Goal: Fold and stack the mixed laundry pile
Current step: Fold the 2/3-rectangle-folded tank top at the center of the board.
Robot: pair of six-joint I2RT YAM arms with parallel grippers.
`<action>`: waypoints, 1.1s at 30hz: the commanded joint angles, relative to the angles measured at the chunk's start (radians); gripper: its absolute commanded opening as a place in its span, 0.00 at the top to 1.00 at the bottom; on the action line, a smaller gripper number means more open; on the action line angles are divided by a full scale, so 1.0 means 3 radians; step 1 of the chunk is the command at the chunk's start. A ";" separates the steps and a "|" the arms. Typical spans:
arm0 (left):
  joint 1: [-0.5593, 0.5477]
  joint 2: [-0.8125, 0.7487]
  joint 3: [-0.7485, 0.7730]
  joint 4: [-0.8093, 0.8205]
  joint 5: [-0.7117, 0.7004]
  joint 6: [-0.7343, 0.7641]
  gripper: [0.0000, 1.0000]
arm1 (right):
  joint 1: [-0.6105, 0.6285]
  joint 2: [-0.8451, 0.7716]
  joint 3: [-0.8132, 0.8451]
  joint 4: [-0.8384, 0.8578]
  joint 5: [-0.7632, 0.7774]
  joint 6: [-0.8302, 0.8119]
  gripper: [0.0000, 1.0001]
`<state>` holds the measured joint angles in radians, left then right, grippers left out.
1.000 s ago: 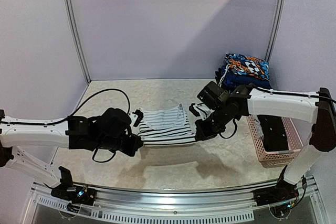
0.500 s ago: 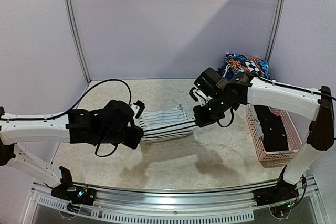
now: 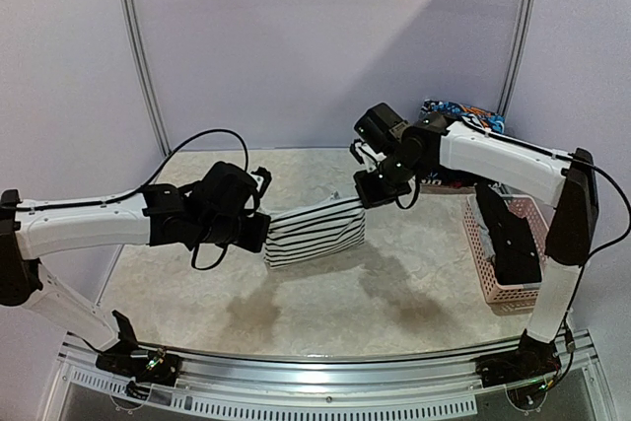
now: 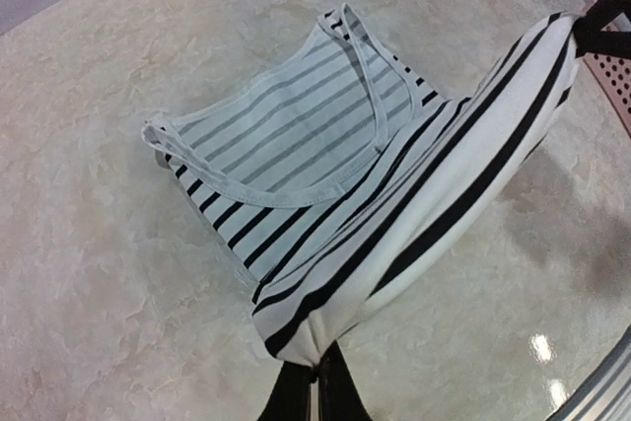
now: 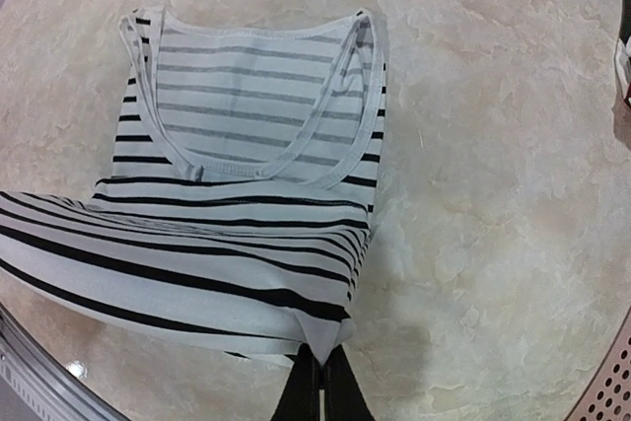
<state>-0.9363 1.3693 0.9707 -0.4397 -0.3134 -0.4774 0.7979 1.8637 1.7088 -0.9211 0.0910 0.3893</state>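
The black-and-white striped top (image 3: 315,234) of the mixed laundry pile hangs stretched between my two grippers above the middle of the table. My left gripper (image 3: 264,240) is shut on its left hem corner, and my right gripper (image 3: 367,200) is shut on the right hem corner. In the left wrist view the striped top (image 4: 335,175) runs from my closed left gripper (image 4: 317,382) down to its strap end, which lies flat on the table. The right wrist view shows the striped top (image 5: 227,214) bunched at my right gripper (image 5: 323,367), neckline flat beyond.
A pink lattice basket (image 3: 493,288) stands at the right with a black garment (image 3: 513,253) in it. A stack of folded colourful clothes (image 3: 463,117) sits at the back right, behind my right arm. The booth's grey walls close off the back and sides.
Both grippers have risen and moved toward the back with the hem. The striped top's hem end, already lifted before, now hangs higher between them.
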 commanded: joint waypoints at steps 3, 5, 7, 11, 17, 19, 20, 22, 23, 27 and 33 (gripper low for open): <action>0.0278 0.0112 0.0175 -0.0064 0.0019 0.0238 1.00 | -0.0268 0.0343 0.0480 -0.0184 -0.0011 -0.0144 1.00; 0.0378 0.0162 0.0204 -0.0050 0.0079 0.0263 1.00 | -0.0298 0.0454 0.0635 -0.0213 -0.0012 -0.0167 1.00; 0.0480 0.0219 0.0206 0.0004 0.0173 0.0280 1.00 | -0.0327 0.0537 0.0782 -0.0227 -0.0037 -0.0190 1.00; 0.0626 0.0365 0.0236 0.0076 0.0272 0.0311 1.00 | -0.0419 0.0748 0.1090 -0.0293 -0.0108 -0.0262 1.00; 0.0789 0.0599 0.0381 0.0167 0.0363 0.0337 1.00 | -0.0523 0.1044 0.1452 -0.0314 -0.0264 -0.0358 1.00; 0.0810 0.0679 0.0441 0.0171 0.0374 0.0346 1.00 | -0.0550 0.1168 0.1553 -0.0303 -0.0389 -0.0386 1.00; 0.0821 0.0712 0.0465 0.0172 0.0366 0.0351 1.00 | -0.0565 0.1205 0.1591 -0.0287 -0.0441 -0.0403 1.00; 0.0846 0.0778 0.0505 0.0170 0.0344 0.0357 1.00 | -0.0594 0.1296 0.1671 -0.0267 -0.0515 -0.0423 1.00; 0.0861 0.0806 0.0527 0.0159 0.0329 0.0358 1.00 | -0.0605 0.1340 0.1715 -0.0260 -0.0537 -0.0432 1.00; 0.0946 0.0902 0.0566 0.0157 0.0329 0.0363 1.00 | -0.0660 0.1485 0.1852 -0.0174 -0.0603 -0.0453 1.00; 0.1080 0.1122 0.0645 0.0208 0.0422 0.0369 1.00 | -0.0756 0.1636 0.1941 0.0040 -0.0782 -0.0484 1.00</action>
<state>-0.6559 1.6558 1.1393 -0.3515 -0.1844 -0.3840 0.6167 2.3173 2.2539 -0.9527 -0.1360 0.2600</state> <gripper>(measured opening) 0.013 0.009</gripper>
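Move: The top's neckline end lies flat about 20 cm ahead of the left hand, 7 cm to its right and 15 cm below; from the right hand it is some 13 cm ahead, 13 cm left and 17 cm below. Both hands already hold the lifted hem by its corners. The folded stack is about 19 cm ahead of the right hand and 24 cm to its right, the pink basket roughly level with it and 32 cm right. Both hands, still pinching the hem corners, carry the hem forward 10–12 cm towards the neckline, finally sinking slightly. ##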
